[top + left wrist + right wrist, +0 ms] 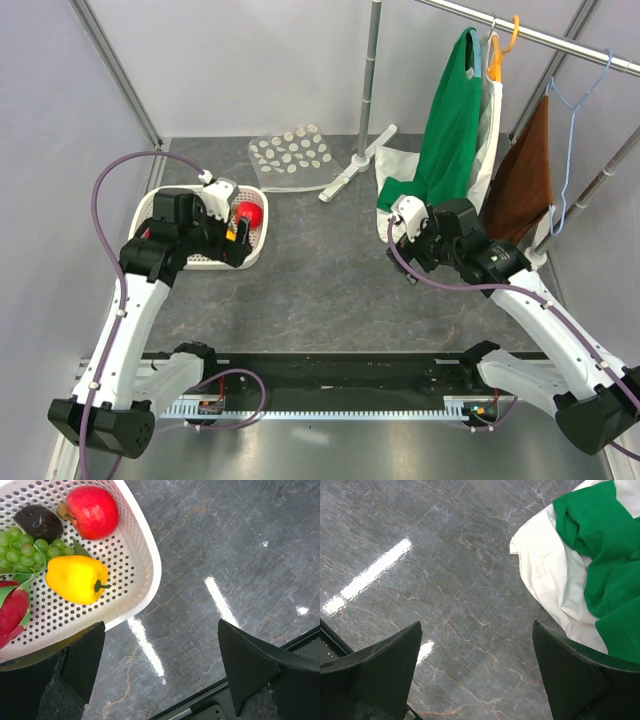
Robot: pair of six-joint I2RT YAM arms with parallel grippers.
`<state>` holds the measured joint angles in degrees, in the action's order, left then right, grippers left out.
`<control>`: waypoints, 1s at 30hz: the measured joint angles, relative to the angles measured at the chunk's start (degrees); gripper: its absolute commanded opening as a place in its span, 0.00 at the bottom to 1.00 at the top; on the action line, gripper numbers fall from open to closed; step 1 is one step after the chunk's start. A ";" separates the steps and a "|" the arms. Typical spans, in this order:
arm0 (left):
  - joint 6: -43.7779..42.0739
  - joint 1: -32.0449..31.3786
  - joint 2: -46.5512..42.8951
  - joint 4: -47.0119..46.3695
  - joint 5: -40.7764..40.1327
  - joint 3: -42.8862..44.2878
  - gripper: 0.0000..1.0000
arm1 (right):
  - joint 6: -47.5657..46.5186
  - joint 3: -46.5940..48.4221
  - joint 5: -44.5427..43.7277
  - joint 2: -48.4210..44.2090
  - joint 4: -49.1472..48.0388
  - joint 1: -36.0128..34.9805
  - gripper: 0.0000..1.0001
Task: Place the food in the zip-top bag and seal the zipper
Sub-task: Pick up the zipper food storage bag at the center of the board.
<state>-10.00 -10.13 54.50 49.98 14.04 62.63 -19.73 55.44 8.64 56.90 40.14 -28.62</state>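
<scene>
The white perforated basket (134, 565) holds the food: a red apple (91, 511), a yellow pepper (75, 579), green grapes (22, 550), a dark plum-like fruit (39, 523) and a red fruit with green tips (11, 611). In the top view the basket (150, 205) sits at the left under my left gripper (238, 240), which is open and empty over the basket's right edge. The dotted clear zip-top bag (292, 157) lies flat at the back centre; its zipper is too small to make out. My right gripper (398, 235) is open and empty above bare table.
A clothes rack pole and white foot (355, 165) stand to the right of the bag. Green (450, 120), white and brown garments (525, 175) hang at the back right; green and white cloth (580, 560) lies on the table near my right gripper. Grey walls close the sides.
</scene>
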 measured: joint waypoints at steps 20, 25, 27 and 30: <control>-11.87 -3.56 42.21 -10.32 -1.57 35.60 1.00 | -1.60 4.50 5.49 2.23 1.95 1.16 0.98; -16.87 -3.93 49.96 -17.51 -1.88 36.83 1.00 | -1.60 4.50 6.23 3.61 1.97 1.16 0.98; -20.61 -4.28 52.43 -19.56 -1.95 37.07 1.00 | -1.62 4.61 6.38 4.13 1.97 1.16 0.98; -27.06 -5.31 55.76 -20.98 -2.12 38.47 1.00 | -1.75 4.90 6.38 4.87 1.92 1.16 0.98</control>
<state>-37.06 -15.44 110.26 28.99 11.92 101.10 -21.47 60.34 15.03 61.78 42.06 -27.46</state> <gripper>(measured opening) 0.996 0.982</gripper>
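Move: The zip-top bag lies flat about 33 cm ahead of the left hand and 9 cm to its right, roughly 16 cm below. The white basket's middle is some 10 cm ahead and 11 cm to this hand's left, with the red apple in it about 13 cm straight ahead; the rack's white foot stands some 16 cm to the right of the bag. From the right hand the bag is about 33 cm ahead and 24 cm left. The left arm swings quickly forward past the basket's right side towards the zip-top bag, about 27 cm out with a drift of 7 or 8 cm to the right, rising some 3.5 cm on the way and then sinking to about 3 cm below its starting height. As it goes, the wrist rolls some 30 degrees clockwise about the fingers' own direction, the fingers staying wide open and pointing obliquely down, to bring them over the bag's near, zippered side without touching it yet. ##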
